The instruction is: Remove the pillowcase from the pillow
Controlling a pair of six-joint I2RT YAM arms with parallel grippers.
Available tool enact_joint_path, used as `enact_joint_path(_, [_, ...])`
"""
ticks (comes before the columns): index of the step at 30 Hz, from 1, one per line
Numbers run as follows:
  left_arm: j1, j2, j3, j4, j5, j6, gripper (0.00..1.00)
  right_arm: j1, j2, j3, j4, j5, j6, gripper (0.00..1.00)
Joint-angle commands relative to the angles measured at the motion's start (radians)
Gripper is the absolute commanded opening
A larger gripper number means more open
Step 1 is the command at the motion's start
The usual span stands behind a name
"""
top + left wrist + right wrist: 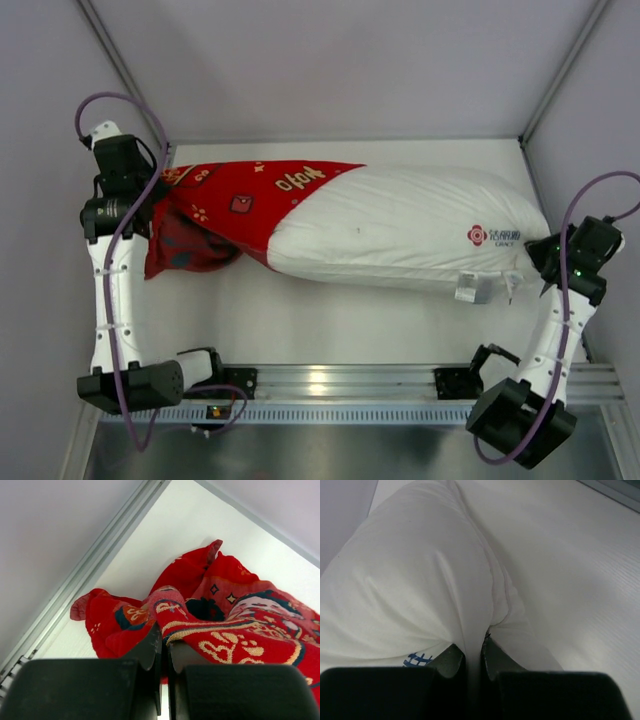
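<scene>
The white pillow [400,225] lies across the table, its left end still inside the red printed pillowcase [235,205]. The rest of the cover is bunched up at the far left. My left gripper [150,205] is shut on a fold of the pillowcase [210,630]; the wrist view shows red cloth pinched between its fingertips [164,635]. At the pillow's right end my right gripper [548,255] is shut on the white pillow [420,580], a ridge of its fabric squeezed between the fingertips [474,647]. A red logo [477,235] and a sewn label [472,290] show near that end.
Grey walls close in the white table [330,320] on the left, back and right. A metal rail [340,385] with both arm bases runs along the near edge. A metal wall strip [85,575] passes close to the left gripper.
</scene>
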Motion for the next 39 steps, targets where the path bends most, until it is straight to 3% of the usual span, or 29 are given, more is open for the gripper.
enact_joint_path(1, [0.064,0.003,0.063,0.156,-0.085,-0.036,0.00,-0.074,-0.006,0.100,0.152,0.193,0.017,0.00])
enact_joint_path(6, [0.064,0.014,-0.009,0.211,0.000,-0.039,0.00,-0.083,-0.006,0.103,0.153,0.189,0.023,0.00])
enact_joint_path(13, [0.104,0.020,-0.067,0.255,-0.009,-0.088,0.00,-0.117,0.006,0.146,0.152,0.172,0.040,0.00])
enact_joint_path(19, [0.210,0.057,0.002,0.245,0.149,-0.192,0.00,-0.138,0.044,0.253,0.101,0.172,0.032,0.00])
enact_joint_path(25, [0.222,0.088,0.053,0.240,0.182,-0.189,0.00,-0.152,0.043,0.250,0.103,0.166,0.049,0.00])
enact_joint_path(32, [0.219,0.054,-0.108,0.318,0.249,-0.171,0.00,-0.154,0.052,0.209,0.134,0.103,0.029,0.00])
enact_joint_path(33, [0.220,0.048,-0.124,0.333,0.246,-0.165,0.00,-0.154,0.054,0.206,0.138,0.063,0.024,0.07])
enact_joint_path(34, [0.220,0.042,-0.135,0.338,0.251,-0.151,0.05,-0.154,0.063,0.204,0.141,0.046,0.021,0.36])
enact_joint_path(35, [0.214,0.036,-0.148,0.343,0.260,-0.146,0.19,-0.154,0.063,0.201,0.143,0.036,0.021,0.58])
enact_joint_path(36, [0.210,0.033,-0.148,0.343,0.266,-0.133,0.35,-0.152,0.057,0.199,0.143,0.020,0.020,0.70])
enact_joint_path(37, [0.201,0.030,-0.147,0.343,0.301,-0.126,0.54,-0.152,0.052,0.199,0.144,0.012,0.020,0.80])
enact_joint_path(39, [0.171,0.013,-0.148,0.347,0.321,-0.105,0.62,-0.152,0.029,0.204,0.144,0.000,0.020,0.86])
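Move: The left hand holds the closed end of the pillowcase up high. The pillowcase's middle is about 13 cm to its right, 2 cm back and 18 cm below; the pillow's exposed part is centred some 48 cm right, 2 cm back and 22 cm below. The right hand grips the pillow's outer corner. The middle of that white part is about 25 cm to its left, 4 cm farther out and 8 cm lower, and the pillowcase is some 58 cm left, 6 cm farther out and 3 cm below. Both hands keep their pinch, left on the pillowcase's closed end and right on the pillow's corner, and let go only near the end, the right slightly first. The right draws outward to its right about 6 cm and rises 5 cm, turning a little clockwise. The left sinks about 5 cm in dips and reaches 4 cm forward, drifting slightly left and rolling its left side down some 15 degrees. ##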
